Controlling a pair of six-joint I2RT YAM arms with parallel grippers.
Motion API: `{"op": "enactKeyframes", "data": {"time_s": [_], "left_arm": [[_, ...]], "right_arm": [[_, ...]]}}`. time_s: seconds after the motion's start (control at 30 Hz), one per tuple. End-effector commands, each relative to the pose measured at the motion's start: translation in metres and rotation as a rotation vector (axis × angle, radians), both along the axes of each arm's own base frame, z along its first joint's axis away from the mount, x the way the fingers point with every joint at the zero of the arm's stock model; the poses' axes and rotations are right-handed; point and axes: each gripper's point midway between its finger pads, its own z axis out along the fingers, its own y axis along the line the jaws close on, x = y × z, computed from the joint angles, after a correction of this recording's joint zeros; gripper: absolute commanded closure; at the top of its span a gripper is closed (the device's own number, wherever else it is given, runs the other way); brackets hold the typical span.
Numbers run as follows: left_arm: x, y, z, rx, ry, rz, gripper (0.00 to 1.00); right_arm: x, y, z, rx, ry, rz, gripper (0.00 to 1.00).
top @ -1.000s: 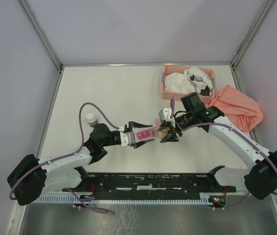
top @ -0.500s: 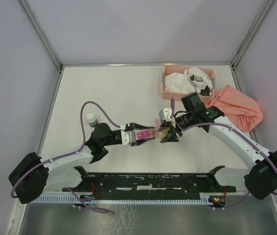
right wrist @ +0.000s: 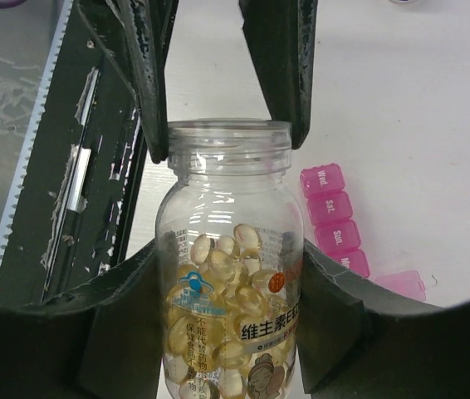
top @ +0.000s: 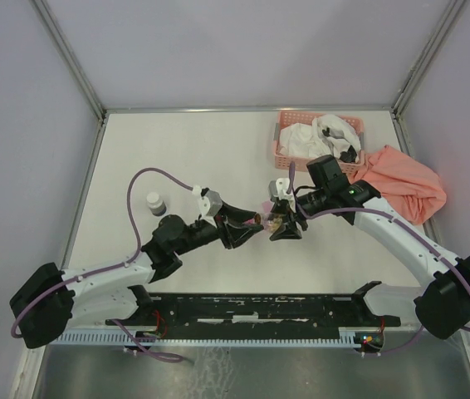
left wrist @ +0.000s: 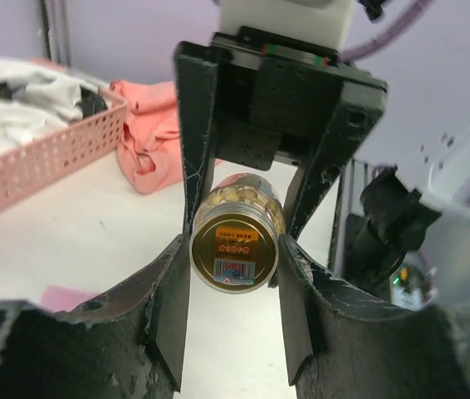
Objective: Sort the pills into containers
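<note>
A clear pill bottle [right wrist: 231,283] full of yellow softgel pills [right wrist: 218,249] hangs above the table, my right gripper [right wrist: 228,253] shut on its body. My left gripper [left wrist: 235,266] faces it from the other side. Its pads [left wrist: 187,258] press both sides of the bottle's end, a round gold face with a label [left wrist: 235,249]. In the top view the two grippers [top: 253,224] [top: 285,223] meet at mid-table with the bottle [top: 275,222] between them. The containers, a pink organizer strip [right wrist: 335,220], lie on the table under the bottle, lids down, with day names on them.
A salmon lattice basket [top: 278,155] with white cloth stands at the back right, an orange cloth [top: 405,184] beside it. A small white-capped bottle [top: 155,202] stands at the left. A black rail [top: 252,307] runs along the near edge.
My left arm lifted and turned its wrist, staying at the bottle's end, and its jaws narrowed onto it. The right arm and bottle have stayed put.
</note>
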Motion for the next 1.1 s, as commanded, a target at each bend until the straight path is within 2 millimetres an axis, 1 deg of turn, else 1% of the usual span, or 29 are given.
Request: {"op": "enactKeyframes", "data": {"time_s": [0.0, 0.07, 0.17, 0.23, 0.27, 0.3, 0.33, 0.4, 0.43, 0.5, 0.53, 0.6, 0.63, 0.7, 0.77, 0.8, 0.87, 0.93, 1.0, 1.07], "left_arm": [[0.001, 0.000, 0.033, -0.186, 0.423, 0.130, 0.97], [0.002, 0.000, 0.034, -0.184, 0.490, 0.175, 0.97], [0.001, -0.002, 0.032, -0.193, 0.531, 0.186, 0.97], [0.002, -0.004, 0.026, -0.174, 0.540, 0.195, 0.97], [0.004, -0.004, 0.024, -0.167, 0.542, 0.203, 0.96], [0.004, -0.005, 0.022, -0.160, 0.538, 0.206, 0.92], [0.004, -0.005, 0.020, -0.152, 0.535, 0.205, 0.82], [0.004, -0.005, 0.020, -0.143, 0.522, 0.203, 0.54], [0.003, -0.004, 0.020, -0.142, 0.512, 0.204, 0.42], [0.002, 0.000, 0.021, -0.141, 0.493, 0.209, 0.23], [0.002, 0.003, 0.021, -0.139, 0.481, 0.212, 0.15], [0.002, 0.010, 0.015, -0.122, 0.458, 0.236, 0.06], [0.003, 0.013, 0.012, -0.105, 0.440, 0.249, 0.04], [0.000, 0.020, -0.001, -0.039, 0.369, 0.256, 0.03], [-0.006, 0.025, -0.018, 0.051, 0.282, 0.234, 0.03], [-0.011, 0.028, -0.030, 0.095, 0.239, 0.218, 0.04], [-0.020, 0.033, -0.041, 0.135, 0.122, 0.170, 0.03], [-0.027, 0.040, -0.042, 0.131, -0.058, 0.136, 0.03], [-0.036, 0.046, -0.033, 0.103, -0.314, 0.109, 0.01], [-0.038, 0.051, -0.021, 0.067, -0.510, 0.130, 0.01]], "right_arm": [[0.026, 0.004, 0.013, 0.004, -0.047, -0.088, 0.98], [0.028, 0.004, 0.011, 0.000, -0.040, -0.096, 0.98], [0.028, 0.005, 0.010, 0.000, -0.030, -0.096, 0.98], [0.028, 0.005, 0.009, -0.001, -0.025, -0.098, 0.98], [0.028, 0.005, 0.009, 0.000, -0.023, -0.098, 0.98], [0.028, 0.005, 0.009, 0.001, -0.022, -0.097, 0.98], [0.027, 0.005, 0.010, 0.003, -0.022, -0.096, 0.98], [0.028, 0.005, 0.011, 0.006, -0.023, -0.095, 0.98], [0.027, 0.004, 0.010, 0.006, -0.021, -0.095, 0.98], [0.027, 0.005, 0.011, 0.008, -0.022, -0.092, 0.98], [0.027, 0.004, 0.011, 0.009, -0.021, -0.092, 0.98], [0.025, 0.005, 0.012, 0.015, -0.019, -0.084, 0.98], [0.025, 0.005, 0.013, 0.017, -0.020, -0.082, 0.98], [0.022, 0.005, 0.013, 0.021, -0.020, -0.070, 0.98], [0.021, 0.004, 0.013, 0.024, -0.025, -0.059, 0.98], [0.020, 0.004, 0.013, 0.026, -0.028, -0.053, 0.98], [0.018, 0.004, 0.015, 0.032, -0.036, -0.039, 0.98], [0.015, 0.004, 0.015, 0.038, -0.042, -0.022, 0.98], [0.012, 0.004, 0.015, 0.043, -0.042, -0.008, 0.98], [0.010, 0.004, 0.015, 0.046, -0.046, 0.004, 0.98]]}}
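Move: Between the left fingers is the clear lid of the pill jar, right at the hand point, with the jar lying sideways and its mouth facing left. From the right hand, which holds the jar's body, the lid is about 4 cm to the left and 2 cm lower. The pink pill box lies on the table some 10 cm ahead of the left hand and about 19 cm below it. The white bottle stands roughly 29 cm to that hand's left, 17 cm farther out and 18 cm down. Twisting the pinched lid some 30 degrees more in the unscrewing direction (counter-clockwise, facing the lid), the left hand then spreads its fingers wide and lets go. It backs away down, left and a little back, about 8 cm in all, rolling back nearly as far as it had twisted. The right hand keeps its grip on the jar, easing only about 1 cm forward. ##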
